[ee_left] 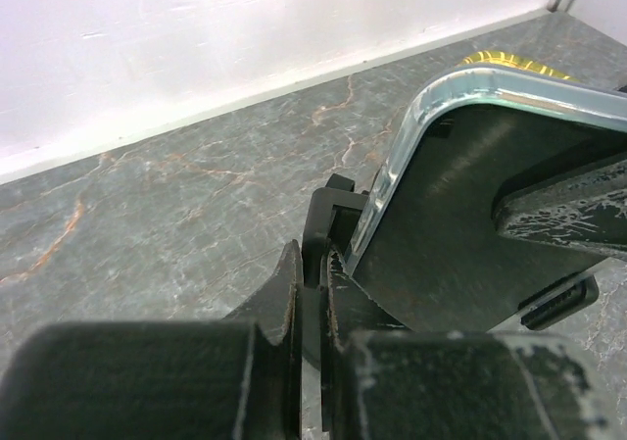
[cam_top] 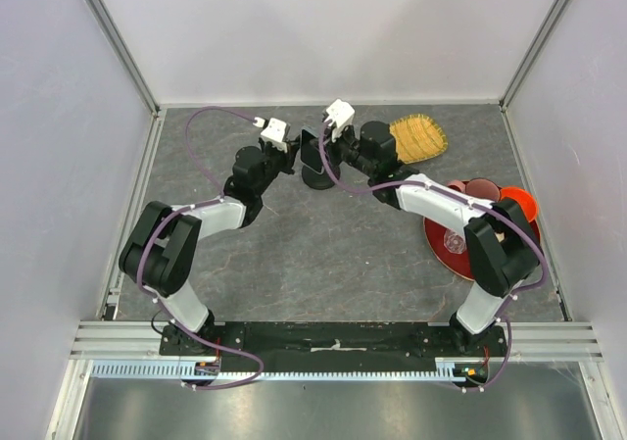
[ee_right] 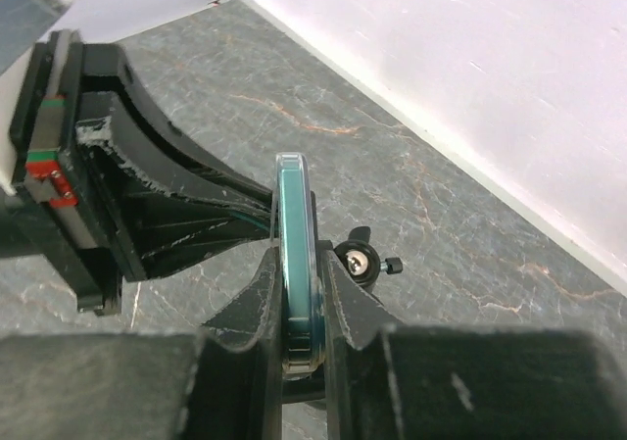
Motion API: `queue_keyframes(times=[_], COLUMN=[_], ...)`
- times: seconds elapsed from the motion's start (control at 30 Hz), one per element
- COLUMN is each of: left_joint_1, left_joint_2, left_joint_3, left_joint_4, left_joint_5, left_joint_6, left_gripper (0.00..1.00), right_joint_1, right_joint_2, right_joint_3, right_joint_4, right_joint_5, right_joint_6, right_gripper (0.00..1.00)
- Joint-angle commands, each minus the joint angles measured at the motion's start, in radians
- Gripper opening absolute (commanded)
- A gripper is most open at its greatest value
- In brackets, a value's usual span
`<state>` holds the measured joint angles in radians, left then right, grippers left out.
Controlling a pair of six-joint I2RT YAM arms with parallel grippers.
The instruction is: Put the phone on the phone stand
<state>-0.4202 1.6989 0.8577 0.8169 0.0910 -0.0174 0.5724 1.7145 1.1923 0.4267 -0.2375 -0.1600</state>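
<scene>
The phone (ee_right: 294, 205) is a thin black slab with a shiny rim, held upright and seen edge-on between my right gripper's (ee_right: 297, 256) shut fingers. In the left wrist view the phone (ee_left: 460, 215) fills the right side, with a right finger (ee_left: 568, 215) across it. My left gripper (ee_left: 312, 273) is shut on a thin black part of the phone stand (ee_left: 328, 215), just beside the phone's lower edge. The stand's joint knob (ee_right: 358, 261) shows behind the phone. From above, both grippers (cam_top: 294, 158) (cam_top: 328, 151) meet over the stand's round base (cam_top: 317, 178) at the back middle.
A yellow woven tray (cam_top: 419, 136) lies at the back right, just behind the right arm. A red plate (cam_top: 443, 247) with a clear glass (cam_top: 454, 241) and orange bowls (cam_top: 517, 203) sit at the right. White walls enclose the grey marble table (cam_top: 323, 254).
</scene>
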Motion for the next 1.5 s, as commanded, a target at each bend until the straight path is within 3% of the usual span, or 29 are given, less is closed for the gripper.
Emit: queue_keyframes(times=[0.0,0.1,0.53,1.0,1.1,1.23,1.47], left_joint_1=[0.070,0.066,0.012,-0.052,-0.057,-0.057,-0.057], left_joint_2=[-0.060,-0.090,-0.177,-0.191,-0.183,-0.211,-0.337], left_joint_3=[-0.057,-0.046,0.024,0.096,0.115,0.112,0.029], left_joint_4=[-0.053,-0.136,-0.376,-0.558,-0.599,-0.624,-0.578], left_joint_5=[-0.293,-0.287,-0.376,-0.718,-0.780,-0.775,-0.685], left_joint_6=[-0.035,-0.039,-0.130,-0.108,-0.124,-0.133,-0.107], left_gripper=[0.02,0.02,0.02,0.02,0.08,0.25,0.37], right_joint_1=[-0.019,0.026,0.001,-0.065,-0.065,-0.065,-0.068], right_joint_2=[-0.018,-0.001,0.049,0.088,0.089,0.106,0.111], right_joint_3=[0.010,0.027,0.090,0.148,0.151,0.154,0.159], right_joint_4=[0.089,0.080,0.006,-0.089,-0.086,-0.089,-0.080], right_joint_5=[0.484,0.532,0.394,0.300,0.282,0.273,0.241], right_joint_6=[-0.033,-0.082,0.008,0.047,0.048,0.043,0.054], right_gripper=[0.00,0.00,0.00,0.00,0.00,0.00,0.00])
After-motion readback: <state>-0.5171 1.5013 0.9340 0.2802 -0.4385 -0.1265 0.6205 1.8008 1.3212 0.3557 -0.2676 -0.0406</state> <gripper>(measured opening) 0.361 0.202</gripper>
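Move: My right hand still pinches the phone upright; the phone stand's head is just behind the phone, about 2 cm ahead and 2 cm left of that hand, some 2 cm lower. From my left hand, shut at the phone's left edge, the head is roughly 3 cm ahead and 4 cm right, about level. The stand's base is about 20 cm below my right hand, 2 cm ahead and 1 cm left; the yellow mat is 13 cm ahead, 25 cm right, equally far down. I draw both hands left together, taking the phone and stand with them. My right keeps its pinch on the phone for about 4 cm and tips slightly down; my left goes about 5.5 cm left and a little back, turning some 25 degrees counter-clockwise and dipping its fingertips, then opens partway beside the phone's left edge and the stand's head. ##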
